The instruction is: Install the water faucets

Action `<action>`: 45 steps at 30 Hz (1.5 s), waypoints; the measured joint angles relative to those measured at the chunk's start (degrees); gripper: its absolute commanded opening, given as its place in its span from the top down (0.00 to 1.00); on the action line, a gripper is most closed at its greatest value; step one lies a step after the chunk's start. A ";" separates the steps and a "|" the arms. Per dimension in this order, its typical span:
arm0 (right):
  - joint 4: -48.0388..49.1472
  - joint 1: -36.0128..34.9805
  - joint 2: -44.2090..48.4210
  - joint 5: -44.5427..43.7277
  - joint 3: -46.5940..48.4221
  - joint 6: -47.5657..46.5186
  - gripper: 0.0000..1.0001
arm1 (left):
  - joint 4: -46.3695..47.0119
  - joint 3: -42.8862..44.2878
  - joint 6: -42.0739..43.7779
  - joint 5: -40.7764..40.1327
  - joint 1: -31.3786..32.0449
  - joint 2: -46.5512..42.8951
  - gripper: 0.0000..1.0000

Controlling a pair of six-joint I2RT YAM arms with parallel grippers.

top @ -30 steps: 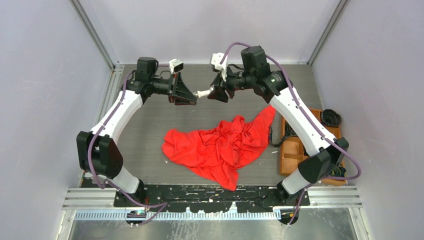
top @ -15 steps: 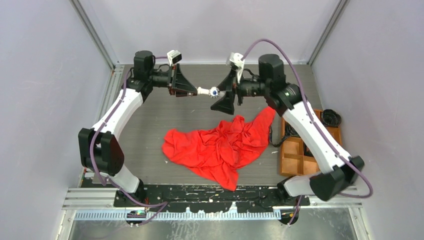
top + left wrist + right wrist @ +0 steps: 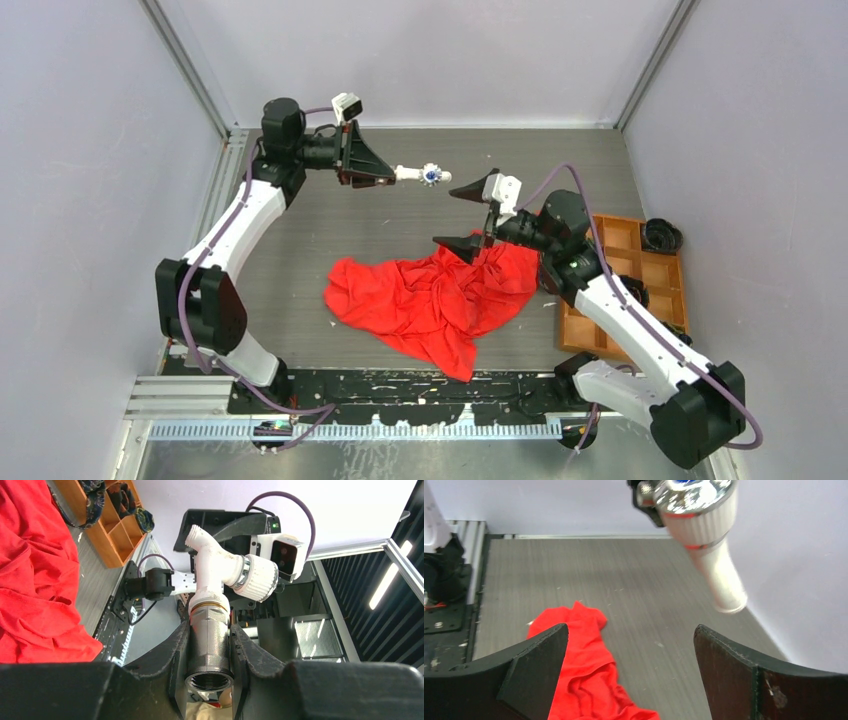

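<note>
The water faucet (image 3: 425, 174), white with a blue-marked round knob, sticks out level to the right from my left gripper (image 3: 388, 175) above the far table. In the left wrist view its white body (image 3: 214, 572) rises from a dark grey threaded fitting (image 3: 210, 640), and my left gripper (image 3: 210, 647) is shut on that fitting. My right gripper (image 3: 463, 215) stands wide open below and right of the tap, over the edge of the red cloth (image 3: 430, 295). The right wrist view shows the knob and spout (image 3: 711, 555) above my empty right gripper (image 3: 630, 630).
The crumpled red cloth (image 3: 579, 660) covers the middle of the table. An orange compartment tray (image 3: 625, 237) with black coiled parts (image 3: 662, 236) sits at the right edge, also seen in the left wrist view as the tray (image 3: 107, 530). Walls close in all sides but the near one.
My right gripper opened, let go of the faucet and drew back to the near right over the cloth. The left gripper kept the faucet and shifted it slightly farther back.
</note>
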State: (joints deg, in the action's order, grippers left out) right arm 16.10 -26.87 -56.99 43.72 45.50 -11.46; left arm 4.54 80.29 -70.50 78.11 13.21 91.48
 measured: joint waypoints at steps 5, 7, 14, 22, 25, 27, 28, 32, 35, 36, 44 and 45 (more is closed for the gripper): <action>6.91 0.00 -2.93 -0.35 1.36 -1.33 0.04 | 0.48 -0.55 -0.52 0.00 0.61 -0.33 1.00; 8.55 0.00 -2.91 -0.28 2.43 -1.46 0.05 | 0.66 -0.72 -0.87 -0.04 0.66 -0.33 1.00; 8.50 0.00 -3.06 1.03 9.44 -4.13 0.09 | 0.87 -0.83 -1.09 0.00 0.66 -0.33 1.00; 5.27 0.00 -8.85 3.32 12.79 -8.22 0.11 | 0.98 -0.83 -1.14 0.15 0.72 -0.33 1.00; 1.97 0.00 -9.81 4.37 13.07 -10.51 0.09 | 1.01 -0.83 -1.14 0.26 0.72 -0.33 1.00; 1.25 0.04 -9.79 4.66 13.09 -11.87 0.12 | 1.01 -0.83 -1.14 0.46 0.72 -0.33 1.00; 1.11 0.04 -9.79 4.63 13.14 -12.55 0.15 | 1.03 -0.83 -1.14 0.48 0.72 -0.33 1.00; -0.90 0.04 -10.78 4.66 14.78 -14.88 0.51 | 1.03 -0.83 -1.18 0.61 0.72 -0.33 1.00; -4.31 0.04 -13.70 5.09 19.17 -16.26 0.66 | 1.03 -0.83 -1.29 0.55 0.81 -0.35 1.00; -5.20 0.04 -14.40 5.42 20.26 -16.48 0.69 | 0.98 -0.83 -1.31 0.52 0.79 -0.35 1.00; -11.19 1.27 -18.58 9.60 27.26 -7.56 0.79 | 1.14 -0.83 -1.27 0.61 0.48 -0.59 1.00; -11.72 1.77 -19.47 10.82 28.48 -4.37 0.79 | 1.25 -0.83 -1.11 0.68 0.48 -0.63 1.00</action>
State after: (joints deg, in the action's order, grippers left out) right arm 4.38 -25.10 -76.47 54.54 73.97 -15.84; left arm 5.78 79.46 -71.61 78.78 13.69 90.85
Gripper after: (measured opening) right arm 0.456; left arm 0.302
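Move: The knob of the faucet hangs in the air some 5 cm ahead of the right hand, 3 cm to its left and about 7 cm higher. The metal fitting that the left fingers still hold lies about 5 cm ahead of the right hand, 10 cm to its left and 4 cm above it; the red cloth lies roughly 30 cm straight below. From the left hand the knob is level fore and aft, some 7 cm to the right and 3 cm above. The right fingers pinch the faucet by its knob, then roll forward about 15 degrees with it. To get there the open hand first climbs about 9 cm, rolling back a little, then goes forward and left while sinking some 4 cm to bring its fingers round the knob. The left hand keeps its grip on the fitting and holds nearly still. ##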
